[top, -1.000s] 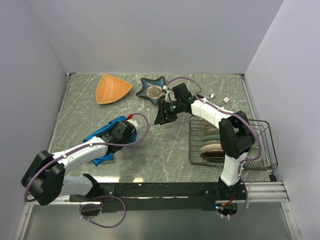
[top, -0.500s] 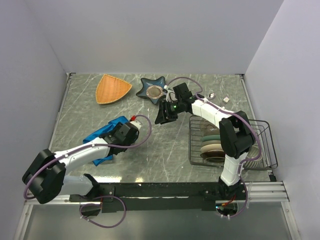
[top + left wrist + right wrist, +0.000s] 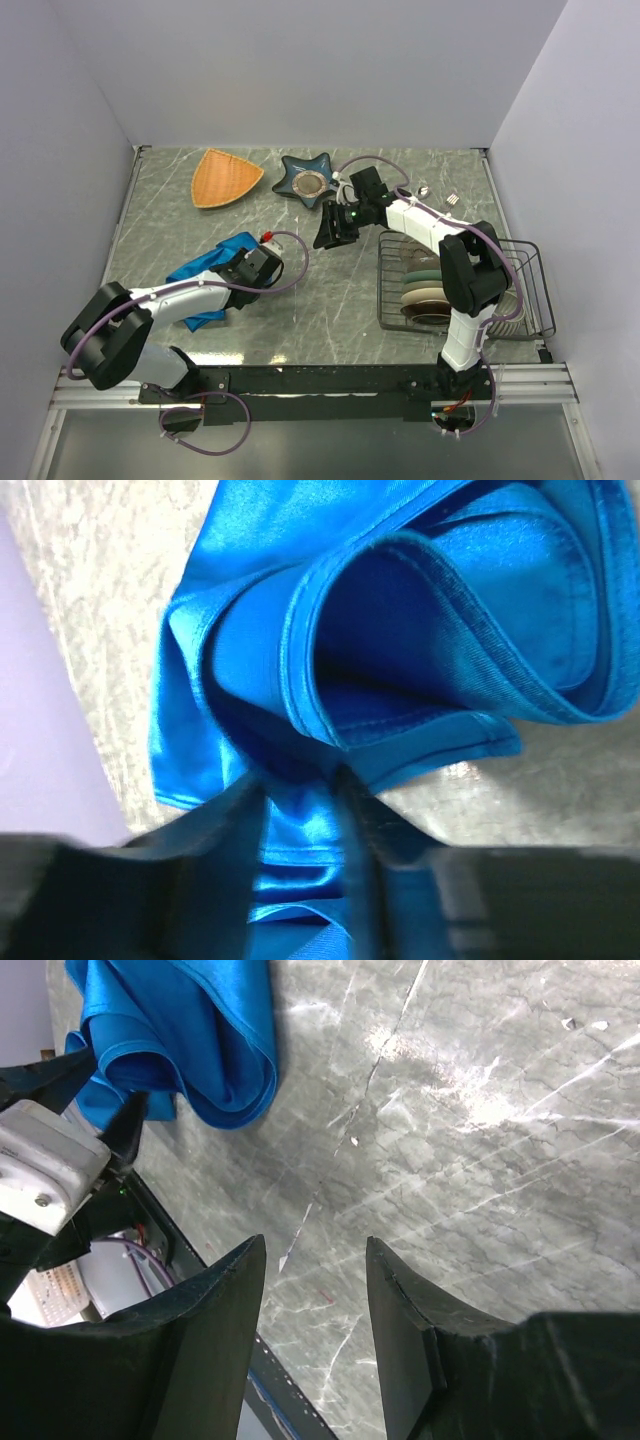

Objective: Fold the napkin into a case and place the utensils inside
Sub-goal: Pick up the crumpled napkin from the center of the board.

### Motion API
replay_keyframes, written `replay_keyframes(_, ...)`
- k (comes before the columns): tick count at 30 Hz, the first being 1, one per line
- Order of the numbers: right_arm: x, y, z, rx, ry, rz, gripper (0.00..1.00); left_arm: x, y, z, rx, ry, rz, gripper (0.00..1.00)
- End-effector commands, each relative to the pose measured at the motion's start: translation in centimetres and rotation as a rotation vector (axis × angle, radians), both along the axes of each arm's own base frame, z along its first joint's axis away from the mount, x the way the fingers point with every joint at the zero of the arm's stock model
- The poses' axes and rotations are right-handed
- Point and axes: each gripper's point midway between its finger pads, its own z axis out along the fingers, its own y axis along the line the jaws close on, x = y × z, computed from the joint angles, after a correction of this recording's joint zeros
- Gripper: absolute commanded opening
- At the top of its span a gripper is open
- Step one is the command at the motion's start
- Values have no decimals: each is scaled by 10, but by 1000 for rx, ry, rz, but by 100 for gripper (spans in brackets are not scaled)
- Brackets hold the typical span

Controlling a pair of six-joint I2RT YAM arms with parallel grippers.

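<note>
The bright blue napkin (image 3: 203, 266) lies bunched in loose folds on the marble table, near the left. My left gripper (image 3: 232, 281) is pushed into it from the right. In the left wrist view the napkin (image 3: 420, 630) curls in layered folds, and my left gripper (image 3: 300, 802) is closing on a fold of it. My right gripper (image 3: 326, 238) hangs open over bare table at the centre with nothing in it. From the right wrist, that gripper (image 3: 315, 1260) looks down on marble, the napkin (image 3: 190, 1030) at upper left. The utensils, a spoon (image 3: 424, 189) and a fork (image 3: 452, 200), lie at the back right.
An orange triangular dish (image 3: 225, 178) and a dark star-shaped dish (image 3: 305, 180) sit at the back. A black wire rack (image 3: 531, 270) with plates stands at the right, beside my right arm. Grey walls close in the table on three sides.
My left gripper's jaws have narrowed onto the cloth and its arm has settled lower and nearer. The right arm has hardly moved.
</note>
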Motion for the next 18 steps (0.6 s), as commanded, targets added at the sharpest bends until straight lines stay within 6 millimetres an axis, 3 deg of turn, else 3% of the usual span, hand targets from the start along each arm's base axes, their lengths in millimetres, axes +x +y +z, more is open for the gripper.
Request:
replay_keyframes(1,8,-1,13,18,-51,-3,52,10,-3,22,-13,-68,18,24)
replay_keyframes(4,11,0,16,19,-65,4,52,5,-2,35,-39,-54,1,1)
replay_keyframes(12,20,4,29,37,-138,44,52,-2,-12,108,-211,-80,-135,1)
replay_keyframes(16,23,8,31,49,-128,54,52,-24,-23,108,-241,78,-275,1)
replay_keyframes(18,24,11,34,62,-123,54,52,-31,-40,116,-320,119,-353,1)
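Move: The napkin lies bunched right under the left fingers, its middle only about 1 cm back and 1 cm to the right of them and some 2 cm below. The wicker tray is about 23 cm straight ahead of the left hand, and the star dish is level with the tray but some 22 cm to its right. From the right hand the napkin lies about 24 cm to the left, 8 cm back and 8 cm lower. The left fingers, half open and down on the crumpled napkin, shut fully on a gathered fold of it while the hand hardly shifts. Holding that pinch, the left hand then goes almost straight up, slowly at first and then fast, about 12 cm off the board, easing some 2 cm to the right near the top as its left side rolls down about 15 degrees and it turns slightly clockwise. ##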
